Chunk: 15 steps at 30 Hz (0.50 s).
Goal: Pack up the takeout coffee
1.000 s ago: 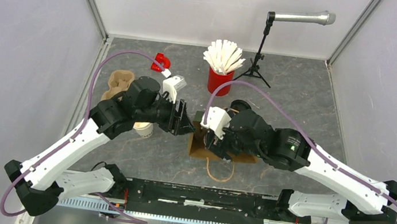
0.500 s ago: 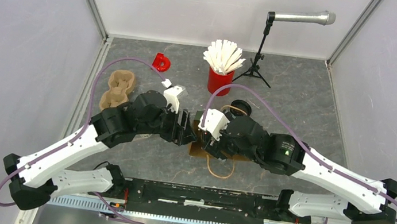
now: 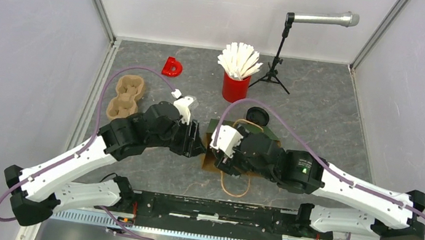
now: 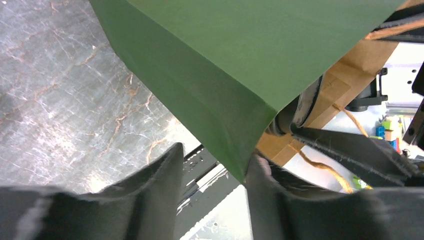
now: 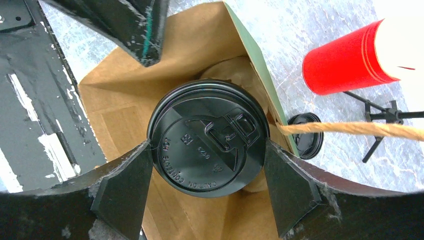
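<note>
A takeout coffee cup with its black lid (image 5: 207,145) hangs upright inside the open brown paper bag (image 5: 115,110). My right gripper (image 5: 207,150) is shut on it, a finger pressed to each side of the lid rim. In the top view the right gripper (image 3: 222,157) sits over the bag (image 3: 209,163) and hides the cup. My left gripper (image 4: 214,155) is open and straddles the bag's green outer wall (image 4: 225,60) at its left rim; the wall's fold lies against one finger. From above, the left gripper (image 3: 198,145) meets the bag's left edge.
A loose black lid (image 3: 257,115) lies just behind the bag. The red cup of white sticks (image 3: 235,86) and a microphone stand (image 3: 275,66) are at the back. The brown pulp carrier (image 3: 125,93) and a red D-shaped piece (image 3: 172,66) lie at the left.
My left arm came down a little at the bag's left rim. My right arm shifted slightly with the cup over the bag, uncovering more of the loose lid behind it.
</note>
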Tool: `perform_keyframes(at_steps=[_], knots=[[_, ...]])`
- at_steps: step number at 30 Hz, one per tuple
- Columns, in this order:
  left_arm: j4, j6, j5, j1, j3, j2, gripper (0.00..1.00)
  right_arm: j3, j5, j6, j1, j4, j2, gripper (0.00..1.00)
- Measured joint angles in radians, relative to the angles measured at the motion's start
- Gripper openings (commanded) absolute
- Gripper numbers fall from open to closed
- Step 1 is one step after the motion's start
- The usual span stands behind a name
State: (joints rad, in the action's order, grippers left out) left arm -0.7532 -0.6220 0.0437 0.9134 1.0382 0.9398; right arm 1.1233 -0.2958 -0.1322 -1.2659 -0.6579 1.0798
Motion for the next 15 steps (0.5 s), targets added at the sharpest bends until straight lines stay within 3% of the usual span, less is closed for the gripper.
perform_keyframes(at_steps=[2,4,10,15], knots=[[0.002,-0.003,0.0,0.003,-0.008,0.0,0.26,0.0,-0.014,0.003,-0.022,0.013,0.011,0.81],[0.005,-0.006,0.002,0.005,-0.013,-0.003,0.14,0.0,-0.031,0.005,-0.038,0.018,0.025,0.82],[0.022,-0.005,0.011,0.005,-0.022,-0.02,0.06,-0.024,-0.055,-0.054,-0.048,0.045,0.015,0.86],[0.037,0.002,0.039,0.005,-0.022,-0.017,0.06,-0.068,-0.069,-0.18,-0.048,0.05,-0.017,0.87]])
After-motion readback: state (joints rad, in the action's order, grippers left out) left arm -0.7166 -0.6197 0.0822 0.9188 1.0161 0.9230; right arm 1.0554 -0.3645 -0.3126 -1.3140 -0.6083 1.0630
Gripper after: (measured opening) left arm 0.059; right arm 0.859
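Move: The paper bag's left rim already stands between the left gripper's open fingers, about 1 cm to their right. The pulp carrier inside the bag lies some 6 cm right, 4 ahead and 8 below that gripper. From the right gripper, which holds the lidded coffee cup in the bag mouth, the carrier is about 4 cm ahead, 4 left and 8 below; the loose black lid is 14 ahead, 10 right, and the red cup 20 straight ahead, both lower. Shut the left gripper on the bag's left rim to pinch it, then let that hand ease back and left by less than 1 cm. Keep the lidded cup in the right gripper; make a slight sway left and back again, sink about 1 cm into the bag mouth and tip the fingers up roughly 10 degrees. ##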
